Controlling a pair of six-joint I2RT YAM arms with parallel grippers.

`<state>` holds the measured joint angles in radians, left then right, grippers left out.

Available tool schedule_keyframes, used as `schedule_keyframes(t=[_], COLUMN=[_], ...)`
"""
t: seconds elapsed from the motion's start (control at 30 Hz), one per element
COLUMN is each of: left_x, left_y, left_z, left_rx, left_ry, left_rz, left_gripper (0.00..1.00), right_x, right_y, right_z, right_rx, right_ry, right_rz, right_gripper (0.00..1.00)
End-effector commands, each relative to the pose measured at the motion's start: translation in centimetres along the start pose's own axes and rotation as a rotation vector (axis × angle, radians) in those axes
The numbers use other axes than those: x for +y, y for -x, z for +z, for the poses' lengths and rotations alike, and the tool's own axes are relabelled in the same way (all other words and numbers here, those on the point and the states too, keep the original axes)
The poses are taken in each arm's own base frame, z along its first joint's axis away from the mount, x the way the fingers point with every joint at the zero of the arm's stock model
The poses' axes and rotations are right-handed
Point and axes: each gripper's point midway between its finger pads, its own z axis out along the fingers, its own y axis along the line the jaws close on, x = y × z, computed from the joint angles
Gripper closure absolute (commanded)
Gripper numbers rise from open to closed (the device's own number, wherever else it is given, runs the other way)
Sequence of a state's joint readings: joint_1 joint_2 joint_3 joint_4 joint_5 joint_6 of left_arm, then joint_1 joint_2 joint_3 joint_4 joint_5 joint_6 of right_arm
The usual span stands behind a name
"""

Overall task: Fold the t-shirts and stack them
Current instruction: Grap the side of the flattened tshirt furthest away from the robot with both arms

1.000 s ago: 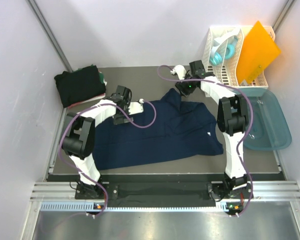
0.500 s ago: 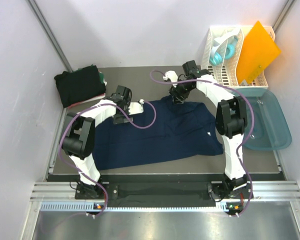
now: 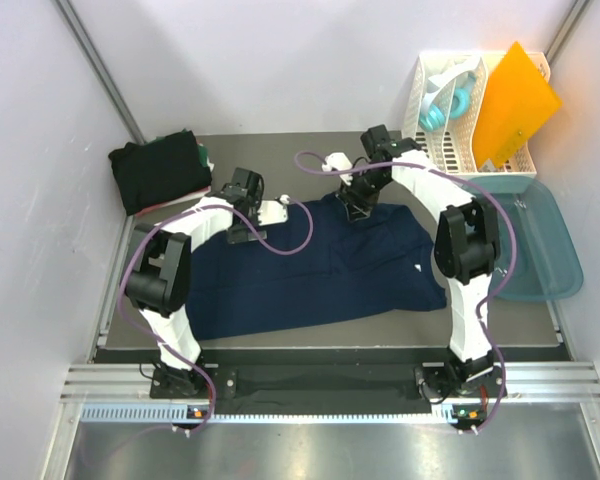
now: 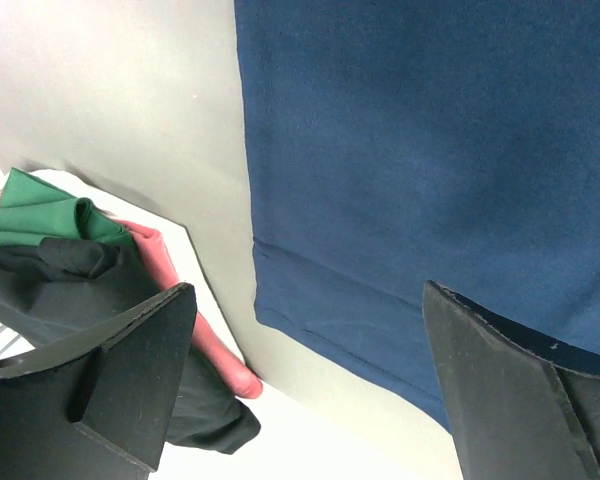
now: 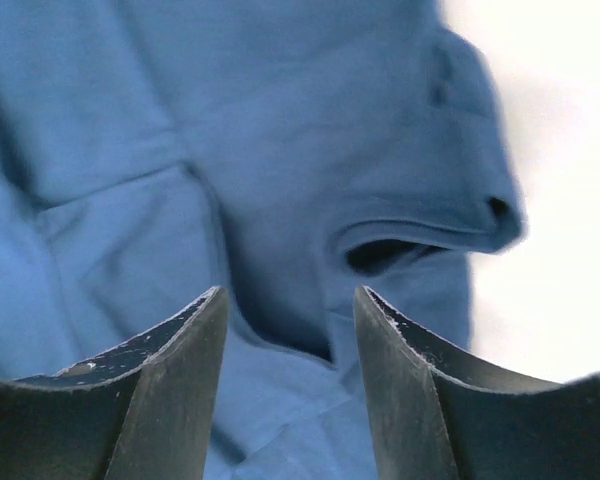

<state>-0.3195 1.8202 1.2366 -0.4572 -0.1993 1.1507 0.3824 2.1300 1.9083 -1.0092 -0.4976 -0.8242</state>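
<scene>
A navy t-shirt (image 3: 320,262) lies spread on the grey mat, its white neck label (image 3: 418,268) toward the right. My right gripper (image 3: 357,199) hovers over the sleeve at the shirt's far edge. Its jaws stand part open above the sleeve opening (image 5: 400,250), with nothing between them (image 5: 290,340). My left gripper (image 3: 272,213) is at the shirt's far left corner, wide open and empty (image 4: 310,380), with the navy hem (image 4: 380,320) below it. A stack of folded t-shirts (image 3: 160,172), black and green, sits at the back left, and also shows (image 4: 70,270) in the left wrist view.
A white slotted rack (image 3: 450,140) with an orange folder (image 3: 515,105) and a teal item stands at the back right. A teal plastic tub (image 3: 540,245) sits along the right edge. Walls close in on the left, back and right.
My right gripper has moved left along the shirt's far edge and now hangs over the sleeve, which lies flatter. Its jaws have narrowed slightly. The left arm has not moved.
</scene>
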Motion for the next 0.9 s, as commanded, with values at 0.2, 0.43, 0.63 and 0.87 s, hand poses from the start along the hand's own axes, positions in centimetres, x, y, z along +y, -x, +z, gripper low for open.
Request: schedule_keyframes(t=[0.2, 0.43, 0.63, 0.87], left_x=[1.3, 1.1, 1.4, 1.7], left_y=[0.1, -0.1, 0.0, 0.1], left_z=[-1.0, -1.1, -0.9, -0.7], left_rx=[-0.019, -0.009, -0.004, -0.002], left_ry=[0.048, 0.049, 0.052, 0.048], left_rz=[0.003, -0.007, -0.009, -0.004], left_gripper=[0.01, 0.01, 0.01, 0.01], right_x=[-13.9, -15.4, -12.0, -6.5], right_y=[1.9, 1.2, 1.7, 3.9], right_z=[-5.6, -2.6, 1.5, 2.4], right_rx=[-0.166, -0.13, -0.113, -0.143], right_ry=[-0.543, -0.516, -0.388, -0.236], right_rz=[0.149, 0.145, 0.119, 0.065], right_gripper=[0.47, 0.46, 0.46, 0.46])
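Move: The right hand is half open over the t-shirt. The bunched fold at the shirt's far edge lies about 9 cm ahead of it, 3 cm to its left and 7 cm below. The shirt's white label is some 12 cm to the right and 2 cm back. The white rack stands about 20 cm ahead and 24 cm right. From the left hand the bunched fold is roughly 9 cm ahead and 19 cm right. Swing the right gripper forward about 14 cm, rising slightly and drifting right, out over the far edge of the shirt, wrist turning clockwise about 25 degrees and tipping outward. Then sink some 7 cm while coming back and left towards the bunched far edge, easing part of the wrist turn off. Keep the fingers half open. ##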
